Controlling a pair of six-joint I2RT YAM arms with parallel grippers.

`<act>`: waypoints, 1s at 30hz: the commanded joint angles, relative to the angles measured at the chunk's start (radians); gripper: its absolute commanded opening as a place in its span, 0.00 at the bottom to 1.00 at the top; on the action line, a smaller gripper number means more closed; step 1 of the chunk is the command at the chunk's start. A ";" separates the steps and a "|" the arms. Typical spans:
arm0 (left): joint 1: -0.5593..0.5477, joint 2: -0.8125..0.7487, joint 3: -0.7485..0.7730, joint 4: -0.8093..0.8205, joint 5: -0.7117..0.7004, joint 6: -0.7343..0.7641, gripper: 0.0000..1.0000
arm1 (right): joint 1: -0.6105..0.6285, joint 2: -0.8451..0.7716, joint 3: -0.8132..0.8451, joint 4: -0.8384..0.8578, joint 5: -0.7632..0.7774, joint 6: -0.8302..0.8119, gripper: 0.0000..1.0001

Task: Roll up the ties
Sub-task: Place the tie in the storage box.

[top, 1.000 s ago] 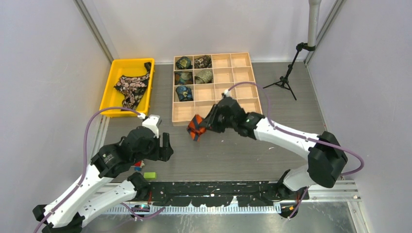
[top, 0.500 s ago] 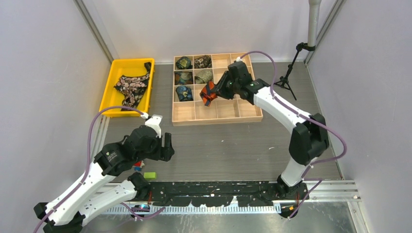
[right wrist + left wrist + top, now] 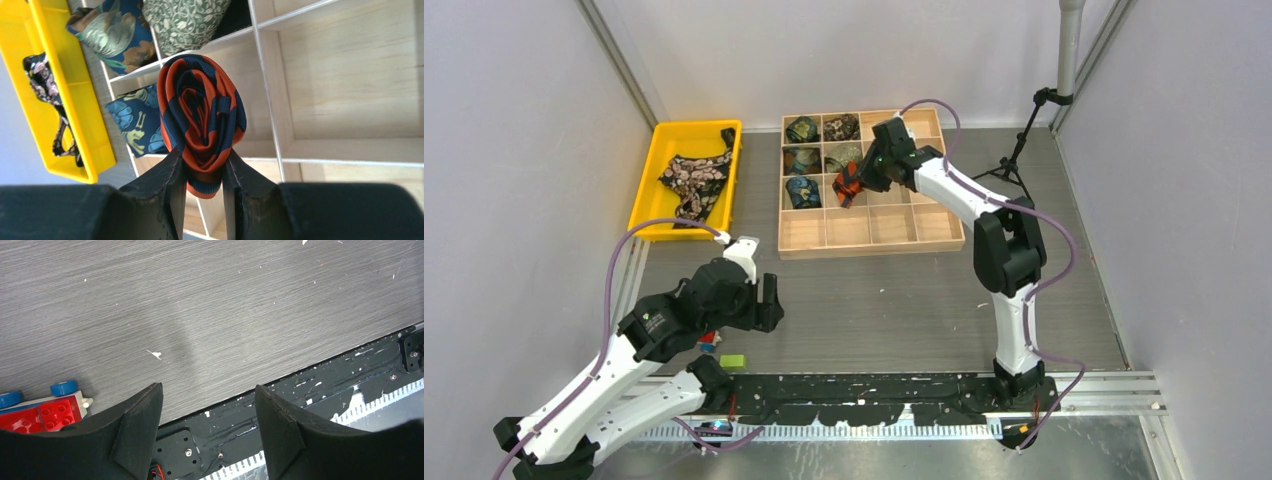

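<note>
My right gripper (image 3: 857, 182) is shut on a rolled orange-and-dark striped tie (image 3: 848, 186), holding it above the wooden compartment box (image 3: 894, 226), over the empty cell beside a blue patterned roll (image 3: 803, 191). In the right wrist view the roll (image 3: 202, 117) is pinched at its lower end by the right gripper (image 3: 202, 162). Several other rolled ties (image 3: 842, 157) fill the box's left cells. A black tie with pink flowers (image 3: 696, 180) lies loose in the yellow tray (image 3: 686, 127). My left gripper (image 3: 765, 304) hovers open and empty over the table's near edge (image 3: 207, 392).
Small toy blocks (image 3: 710, 342) and a green block (image 3: 733, 361) lie by the left arm; the red block (image 3: 40, 416) with blue wheels (image 3: 64, 387) shows in the left wrist view. A black tripod (image 3: 1014, 160) stands at the back right. A black rail (image 3: 874, 390) runs along the near edge.
The right arm has carried the rolled striped tie from the table in front of the box to above the box's left-middle cells. The left arm has stayed put.
</note>
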 commanded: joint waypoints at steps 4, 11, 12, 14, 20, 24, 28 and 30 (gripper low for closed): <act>0.004 -0.008 -0.008 0.043 0.016 0.019 0.69 | -0.005 0.065 0.077 0.078 0.072 0.021 0.00; 0.004 -0.006 -0.009 0.045 0.020 0.019 0.68 | -0.001 0.124 0.072 0.140 0.064 0.059 0.00; 0.003 -0.006 -0.009 0.046 0.020 0.020 0.68 | 0.001 0.130 0.072 0.144 0.065 0.065 0.00; 0.006 -0.007 -0.009 0.045 0.020 0.019 0.68 | 0.012 0.142 0.075 0.148 0.064 0.071 0.00; 0.020 -0.004 -0.012 0.048 0.032 0.023 0.68 | 0.044 0.171 0.075 0.158 0.067 0.092 0.00; 0.031 -0.003 -0.014 0.049 0.038 0.025 0.68 | 0.059 0.185 0.077 0.171 0.053 0.113 0.00; 0.036 -0.003 -0.015 0.051 0.041 0.027 0.67 | 0.068 0.182 0.075 0.157 0.053 0.127 0.03; 0.039 -0.004 -0.015 0.050 0.043 0.027 0.67 | 0.072 0.169 0.055 0.159 0.058 0.136 0.14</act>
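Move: The right hand holds the rolled orange-navy tie over the storage box; its empty compartment lies about 2 cm ahead, 3 cm left and 10 cm below. The blue tie's compartment is about 2 cm ahead and 11 cm left, the green tie about 10 cm ahead and 3 cm left, both some 9 cm down. From the left hand, the empty compartment is roughly 28 cm ahead, 14 cm right and 14 cm below. The right hand, still pinching the tie, sinks about 6 cm towards the empty compartment, then shifts 3 cm left. ##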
